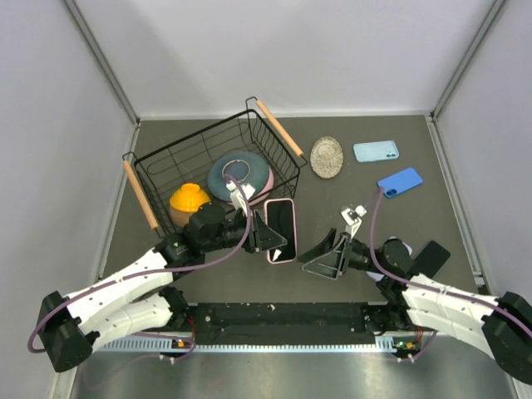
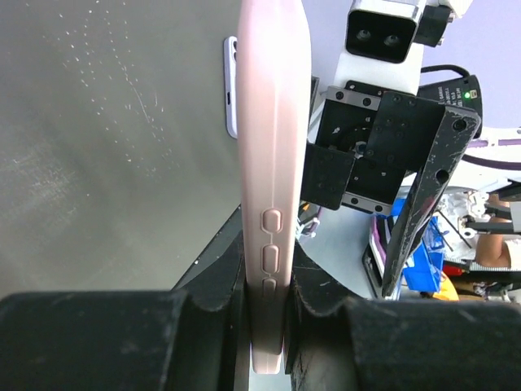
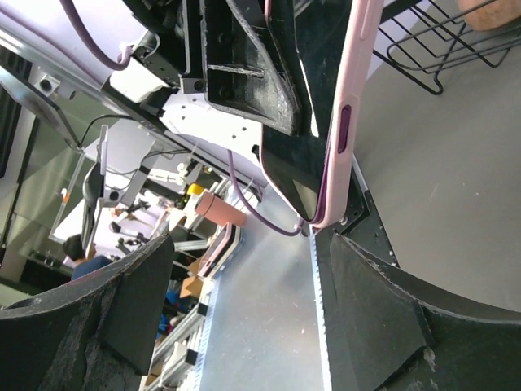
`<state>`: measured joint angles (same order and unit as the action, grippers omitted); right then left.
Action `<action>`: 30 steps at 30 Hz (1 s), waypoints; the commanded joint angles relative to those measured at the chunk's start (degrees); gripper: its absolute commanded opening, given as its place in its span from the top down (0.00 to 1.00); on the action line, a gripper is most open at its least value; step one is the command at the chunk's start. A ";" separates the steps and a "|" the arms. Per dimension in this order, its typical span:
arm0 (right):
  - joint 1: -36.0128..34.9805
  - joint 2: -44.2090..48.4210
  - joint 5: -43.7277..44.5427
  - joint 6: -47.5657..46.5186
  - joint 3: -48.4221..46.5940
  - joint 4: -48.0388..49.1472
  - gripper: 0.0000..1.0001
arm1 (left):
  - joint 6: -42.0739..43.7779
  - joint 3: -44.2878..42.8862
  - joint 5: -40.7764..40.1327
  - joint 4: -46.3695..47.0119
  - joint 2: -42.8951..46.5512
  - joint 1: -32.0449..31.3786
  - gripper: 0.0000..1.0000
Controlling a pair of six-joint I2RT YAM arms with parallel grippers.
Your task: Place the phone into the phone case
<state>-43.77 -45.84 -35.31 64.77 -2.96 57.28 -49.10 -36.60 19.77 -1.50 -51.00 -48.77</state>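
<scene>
My left gripper (image 1: 264,233) is shut on a pink phone case (image 1: 281,230) and holds it above the table in the middle. The phone's black screen (image 1: 283,223) shows inside the case. In the left wrist view the case (image 2: 273,163) stands edge-on, clamped between both fingers (image 2: 218,289), and a lilac phone edge (image 2: 231,85) shows beside its far end. My right gripper (image 1: 326,253) stands open just right of the case, touching nothing. In the right wrist view the case (image 3: 350,114) and the phone's dark screen (image 3: 297,167) hang beyond my open right gripper (image 3: 248,269).
A wire basket (image 1: 166,158) at the back left holds a blue plate (image 1: 241,174) and a yellow bowl (image 1: 189,199). A round silver object (image 1: 327,156), a light blue case (image 1: 376,151) and a blue case (image 1: 400,182) lie at the back right. A black phone (image 1: 431,256) lies near my right arm.
</scene>
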 commanded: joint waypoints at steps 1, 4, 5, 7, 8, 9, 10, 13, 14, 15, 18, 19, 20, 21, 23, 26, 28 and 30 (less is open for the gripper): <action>-1.14 -4.07 -1.52 0.62 -1.43 11.27 0.23 | -3.80 -2.34 -0.08 9.04 0.55 0.08 1.00; -1.50 -7.67 -1.96 1.06 -2.22 14.96 0.23 | -5.47 -1.11 0.45 11.42 0.47 0.17 1.00; -1.50 -9.42 -1.87 1.41 -2.31 16.01 0.23 | -5.57 -1.02 0.62 11.52 0.55 0.17 1.00; -1.58 -10.92 -1.69 1.85 -2.49 18.47 0.23 | -5.92 -0.84 0.88 11.95 0.47 0.17 1.00; -1.58 -12.06 -1.61 1.85 -2.84 18.92 0.23 | -6.00 -0.49 1.41 12.57 0.55 0.17 1.00; -1.58 -12.77 -1.34 2.28 -3.01 19.71 0.23 | -6.09 -0.40 1.41 12.75 0.55 0.17 1.00; -1.58 -13.39 -1.17 2.46 -3.19 21.46 0.25 | -5.92 -0.49 1.24 12.05 0.55 0.17 1.00; -1.58 -15.67 -0.46 3.60 -3.19 24.63 0.33 | -5.48 -0.49 0.88 11.26 0.29 0.26 1.00; -1.50 -16.46 -0.20 3.87 -3.28 26.03 0.34 | -5.48 -0.32 0.80 11.25 0.20 0.26 1.00; -1.50 -17.60 0.06 4.39 -3.28 26.48 0.35 | -5.48 -0.31 0.97 11.17 0.03 0.26 1.00; -1.58 -19.01 0.07 5.01 -3.54 28.32 0.39 | -5.57 -0.23 1.59 10.99 -0.67 0.35 1.00; -1.50 -19.54 0.15 5.19 -3.63 28.68 0.43 | -5.39 -0.31 1.76 10.73 -0.76 0.35 1.00; -1.58 -19.63 0.24 5.45 -3.72 29.12 0.45 | -5.13 -0.40 1.59 10.20 -1.03 0.35 1.00; -1.58 -19.72 0.59 5.71 -3.63 29.73 0.47 | -4.95 -0.49 1.50 9.07 -1.03 0.35 1.00; -1.58 -19.37 1.03 5.63 -3.54 29.91 0.49 | -4.25 -0.49 0.89 8.01 -0.94 0.26 1.00; -1.58 -18.76 2.52 5.28 -3.28 29.91 0.48 | -3.81 -0.23 1.06 7.12 -0.68 0.35 1.00; -1.58 -18.93 2.62 5.19 -3.54 29.91 0.47 | -4.07 0.04 1.50 7.21 -0.68 0.35 1.00; -1.58 -19.37 2.27 5.36 -4.24 29.91 0.50 | -4.33 0.30 1.94 7.21 -0.68 0.26 1.00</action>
<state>-44.84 -65.34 -33.87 70.35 -4.32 73.21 -53.80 -36.16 20.29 1.45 -52.49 -48.73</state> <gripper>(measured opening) 0.529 0.195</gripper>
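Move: The phone case with the phone in it, gripped by the left fingers on its left long edge, is held well above the table. Its middle is about 3 cm ahead and 1 cm right of the left hand. From the right hand it is some 7 cm ahead, 6 cm left and 1 cm lower. On the table the white phone lies roughly 28 cm right of and 7 cm ahead of the right hand. The blue bowl is about 25 cm ahead and 11 cm left of the left hand. The phone case's near right corner is what the right hand closes in on: it eases left, then forward and down, about 3 cm in all, rolling slightly about its pointing direction. Its wide-open fingers narrow part-way, one above and one below the corner. The left hand keeps its grip on the case's left edge, lifting about 2 cm and then sinking almost all the way back. ##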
